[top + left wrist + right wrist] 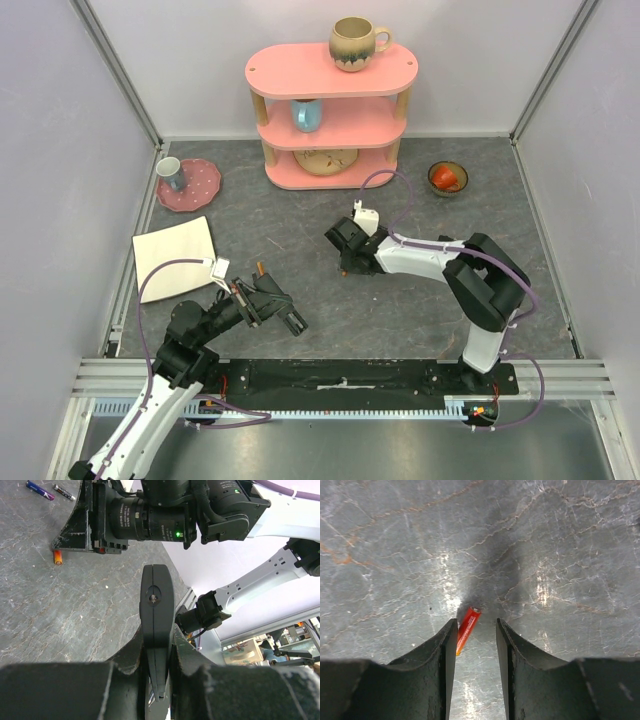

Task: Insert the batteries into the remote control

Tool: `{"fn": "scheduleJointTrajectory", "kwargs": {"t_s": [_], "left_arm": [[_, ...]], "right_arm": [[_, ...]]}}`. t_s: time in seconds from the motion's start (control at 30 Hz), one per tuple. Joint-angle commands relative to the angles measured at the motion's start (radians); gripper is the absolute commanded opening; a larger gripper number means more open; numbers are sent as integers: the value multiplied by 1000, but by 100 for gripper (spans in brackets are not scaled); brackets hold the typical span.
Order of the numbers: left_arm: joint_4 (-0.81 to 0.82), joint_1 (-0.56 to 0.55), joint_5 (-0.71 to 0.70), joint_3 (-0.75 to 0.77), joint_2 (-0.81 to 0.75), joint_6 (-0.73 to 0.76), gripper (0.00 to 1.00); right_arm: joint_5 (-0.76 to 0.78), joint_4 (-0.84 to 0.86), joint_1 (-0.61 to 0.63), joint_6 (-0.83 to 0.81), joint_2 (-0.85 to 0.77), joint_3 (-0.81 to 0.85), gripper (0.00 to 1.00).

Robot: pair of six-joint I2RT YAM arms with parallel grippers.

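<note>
My left gripper (284, 313) is shut on the remote control (156, 625), a slim black bar held edge-on between the fingers above the table. My right gripper (476, 626) is open and low over the grey table, near the middle in the top view (345, 264). A red-orange battery (468, 624) lies flat between its fingertips, right beside the left finger (445, 645). It also shows in the left wrist view (58, 556), below the right gripper. A purple-blue battery (40, 489) and a dark grey battery (64, 492) lie farther off on the table.
A pink shelf (331, 115) with a mug and a blue cup stands at the back. A pink plate (190, 186) with a cup and a white square plate (177, 254) are at the left. A bowl (447, 178) is at the back right.
</note>
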Motion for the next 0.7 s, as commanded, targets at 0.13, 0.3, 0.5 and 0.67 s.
{"fn": "scheduleJointTrajectory", "kwargs": {"t_s": [0.13, 0.3, 0.5, 0.67], "left_arm": [[19, 3, 5, 17, -66, 3, 2], [19, 2, 8, 19, -66, 3, 2], [19, 2, 9, 17, -68, 3, 2], [19, 3, 8, 14, -68, -4, 2]], "right_arm": [[30, -48, 2, 53, 44, 53, 41], [12, -58, 3, 58, 56, 50, 38], [17, -58, 3, 35, 52, 27, 22], [38, -58, -5, -17, 38, 9, 8]]}}
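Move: The red battery lies on the table almost between the right hand's open fingers, less than 1 cm to the left and some 1 cm below. The purple battery is about 11 cm ahead of this hand and 4 cm right, and the silver battery 11 cm ahead and 9 cm right, both lying on the table. From the left hand, which holds the remote, the red battery is roughly 14 cm ahead, 13 cm right and 16 cm below. The right fingers pinch the red battery side-on between their tips. Already almost down on it, the hand sinks only about 1 cm more towards the table and then stays there, its wrist scarcely turning. The fingers ease inward at first, then shut quickly from a bit under half open to nearly closed. ##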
